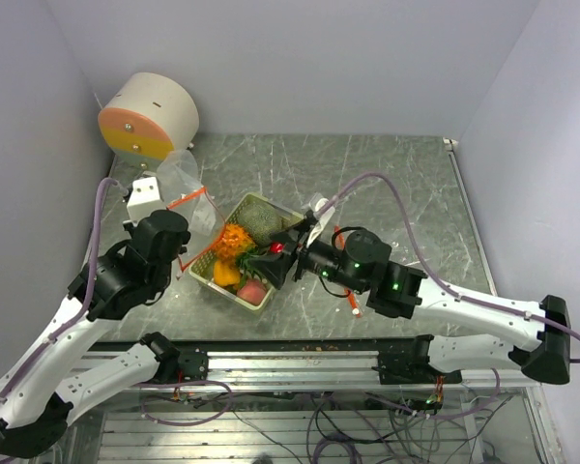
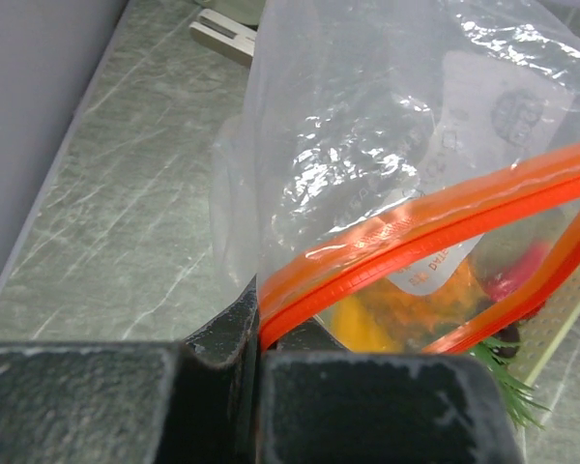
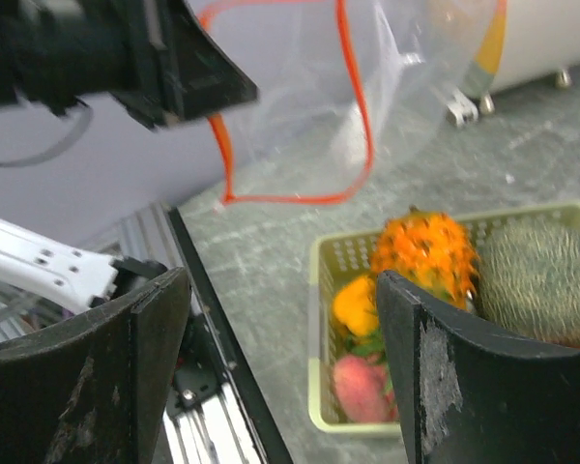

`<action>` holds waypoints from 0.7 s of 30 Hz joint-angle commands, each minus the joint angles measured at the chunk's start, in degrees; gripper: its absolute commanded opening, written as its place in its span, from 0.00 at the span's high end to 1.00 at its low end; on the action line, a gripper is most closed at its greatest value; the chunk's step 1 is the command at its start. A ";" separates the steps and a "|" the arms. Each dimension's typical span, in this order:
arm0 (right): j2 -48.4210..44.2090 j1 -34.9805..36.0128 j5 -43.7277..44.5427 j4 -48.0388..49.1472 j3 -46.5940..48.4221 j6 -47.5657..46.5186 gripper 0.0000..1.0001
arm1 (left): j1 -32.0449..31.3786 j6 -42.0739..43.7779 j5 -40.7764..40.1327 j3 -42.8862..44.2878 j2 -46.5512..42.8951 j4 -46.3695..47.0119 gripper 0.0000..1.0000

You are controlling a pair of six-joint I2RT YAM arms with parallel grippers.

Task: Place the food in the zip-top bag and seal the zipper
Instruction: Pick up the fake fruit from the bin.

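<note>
The food lies in a pale green basket (image 1: 216,280): an orange bumpy fruit (image 1: 234,239), a netted melon (image 1: 264,220), a yellow piece (image 1: 225,274) and a pink piece (image 1: 251,290). My left gripper (image 2: 259,333) is shut on the orange zipper rim (image 2: 416,227) of the clear zip-top bag (image 2: 367,135), holding its mouth up left of the basket. My right gripper (image 3: 285,372) stands open over the basket's right side, with nothing between its fingers. Its view shows the bumpy fruit (image 3: 425,251), the melon (image 3: 536,280), the pink piece (image 3: 360,387) and the bag (image 3: 367,87) beyond.
A round white drum with an orange and yellow face (image 1: 150,116) stands at the back left, next to a small white block (image 1: 143,193). A thin orange stick (image 1: 352,302) lies under the right arm. A metal rail (image 1: 300,362) runs along the table's near edge.
</note>
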 commanded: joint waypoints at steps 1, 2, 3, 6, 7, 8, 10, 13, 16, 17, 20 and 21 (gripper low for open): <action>2.18 -0.11 5.20 -6.21 -3.66 1.53 0.22 | 0.30 -2.59 -6.48 2.97 0.66 -4.56 0.93; 2.74 -0.08 6.15 -6.45 -4.26 1.65 0.22 | 0.30 -2.86 -7.19 3.18 0.85 -5.00 0.93; 3.31 -0.04 7.07 -6.66 -4.74 1.74 0.20 | 0.26 -2.97 -7.66 3.24 1.01 -5.17 0.93; 5.34 -0.22 9.49 -6.85 -5.28 1.69 0.08 | 0.30 -2.80 -6.61 2.53 1.54 -4.61 0.93; 6.03 -0.28 10.04 -6.85 -5.06 1.46 0.05 | 0.30 -2.62 -6.01 2.09 1.65 -4.09 0.93; 6.99 -0.29 10.45 -6.78 -4.72 1.19 0.03 | 0.30 -2.50 -5.58 1.50 1.72 -3.48 0.93; 9.04 -0.37 10.93 -6.76 -3.69 0.45 0.03 | 0.32 -2.68 -5.34 0.78 2.00 -3.17 0.93; 12.97 -0.62 11.46 -6.70 -1.83 -0.83 0.01 | 0.30 -3.59 -6.29 0.47 2.23 -3.98 0.93; 17.41 -0.72 11.06 -6.01 0.22 -2.10 0.00 | 0.30 -4.34 -7.32 0.29 1.93 -4.64 0.93; 18.89 -0.76 10.46 -5.71 0.85 -2.48 0.00 | 0.30 -4.36 -7.51 0.22 1.75 -4.75 0.93; 23.89 -0.79 9.92 -4.82 2.83 -3.30 0.00 | 0.30 -4.32 -7.88 -0.12 1.15 -4.99 0.93; 25.27 -0.79 10.43 -4.73 3.07 -3.42 0.00 | 0.30 -4.24 -7.90 -0.21 0.91 -5.08 0.93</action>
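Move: The pineapple lies in the bin below the right hand, roughly 17 cm ahead of it, 9 cm to its left and 26 cm lower. From the pineapple, the melon is about 5 cm farther out and 6 cm to the right; the peach some 9 cm nearer and 4 cm to the right; the yellow pepper 7 cm nearer and 2 cm to the left. From the left hand, the pineapple is about 10 cm ahead, 13 cm to the right and 22 cm down. Down towards the pineapple in the bin comes the empty right hand, dropping about 17 cm while reaching some 5 cm forward, with a small shift left near the end. Its fingers, level at first, tip down by around 25 degrees, swing slightly clockwise and spread from three-quarters to fully open. The left hand keeps its pinch on the bag's zipper edge, easing a little to its left. ##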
